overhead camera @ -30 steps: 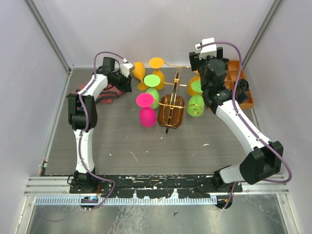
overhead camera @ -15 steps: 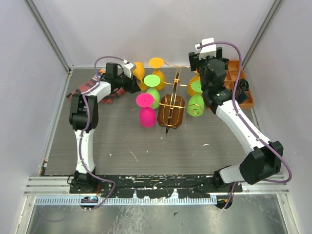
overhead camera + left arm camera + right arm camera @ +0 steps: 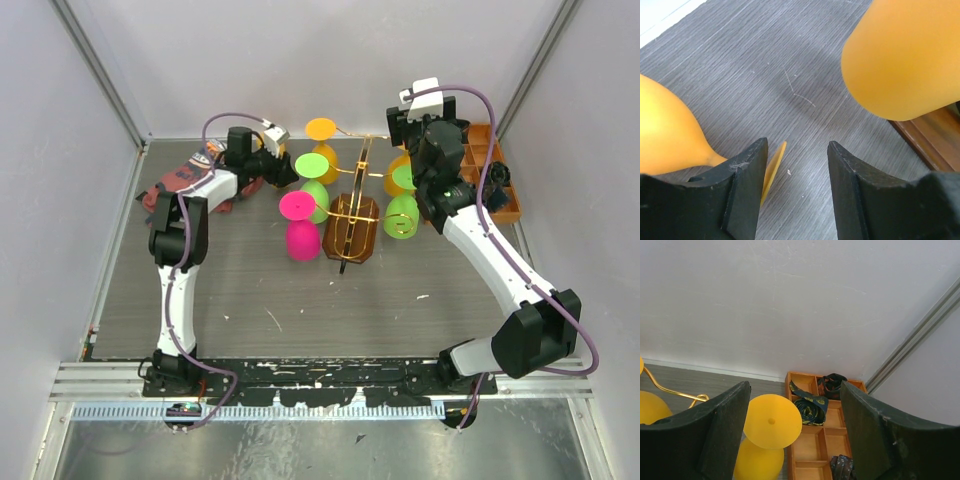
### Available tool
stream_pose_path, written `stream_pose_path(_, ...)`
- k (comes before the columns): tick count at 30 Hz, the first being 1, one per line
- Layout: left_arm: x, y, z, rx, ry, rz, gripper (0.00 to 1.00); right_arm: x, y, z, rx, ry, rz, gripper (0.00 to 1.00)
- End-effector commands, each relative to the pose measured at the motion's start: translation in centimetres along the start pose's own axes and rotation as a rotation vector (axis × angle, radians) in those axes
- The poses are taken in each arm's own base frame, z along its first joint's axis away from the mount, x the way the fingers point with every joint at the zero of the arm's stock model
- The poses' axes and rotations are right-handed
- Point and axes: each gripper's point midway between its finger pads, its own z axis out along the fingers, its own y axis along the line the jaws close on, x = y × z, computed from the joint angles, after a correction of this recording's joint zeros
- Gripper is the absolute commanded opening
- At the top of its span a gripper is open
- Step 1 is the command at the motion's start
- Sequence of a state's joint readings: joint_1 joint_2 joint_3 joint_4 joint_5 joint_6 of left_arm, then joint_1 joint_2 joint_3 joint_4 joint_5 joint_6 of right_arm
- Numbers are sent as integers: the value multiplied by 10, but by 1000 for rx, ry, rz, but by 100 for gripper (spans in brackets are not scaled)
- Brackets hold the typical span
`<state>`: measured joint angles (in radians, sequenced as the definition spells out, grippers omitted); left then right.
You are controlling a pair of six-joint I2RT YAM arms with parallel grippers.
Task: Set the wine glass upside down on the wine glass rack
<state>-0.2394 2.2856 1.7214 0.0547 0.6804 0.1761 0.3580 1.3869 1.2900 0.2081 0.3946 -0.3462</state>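
An orange wine glass lies on its side on the table; its bowl fills the left of the left wrist view. Its stem runs behind my left finger, and the thin edge of its foot shows just inside that finger. My left gripper is open around the foot and does not clamp it. From above, the left gripper sits just left of the wine glass rack, a gold wire stand on a brown base. My right gripper hangs open and empty high over the rack's right side.
Several glasses hang upside down on the rack: orange, green, pink, and more on the right. One hanging orange bowl is close to my left gripper. A wooden tray with rolled ties stands at the back right, and cloth at the back left.
My left gripper has moved right toward the rack, over the lying orange glass, and its jaws have opened wider. The right arm has not moved.
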Motion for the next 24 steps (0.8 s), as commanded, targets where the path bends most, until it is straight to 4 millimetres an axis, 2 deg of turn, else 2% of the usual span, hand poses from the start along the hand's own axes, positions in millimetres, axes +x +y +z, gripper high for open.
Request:
stream_pose_path(1,6,9,5,-29,16,29,57,-29,-12,-2,25,-73,16,78)
stream_pose_path(8,25,13,-2,-70,82,51,56,-26,-11,-1,24,-68,12,78)
stream_pose_path(12,30,16,-4,-87,98,50,50,-24,-10,-2,22,-63,13,78)
stream_pose_path(19,31,21,-4,-117,112,47,25,-22,-11,-3,26,-59,14,78)
stream_pose_path(24,21,25,-11,-151,107,57,9,-23,-11,-4,24,-60,17,78)
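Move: The orange wine glass lies on its side just ahead-left of the left hand, its middle some 5 cm ahead, 5 cm left and 5 cm below. Its foot is already between the open fingers, nearer the hand. The racked orange glass hangs about 3 cm ahead and 8 cm right of that hand, the racked green glass 4 cm back and 6 cm right. From the right hand the lying glass is roughly 12 cm ahead, 30 cm left and 35 cm down. Downward first, then easing left as well, the left hand sinks about 3 cm and shifts 2 cm left to straddle the upright foot of the lying orange wine glass, its fingertips tipping down slightly, under 10 degrees. As it slows, the half-open fingers close and pinch the foot's thin disc from both faces. ##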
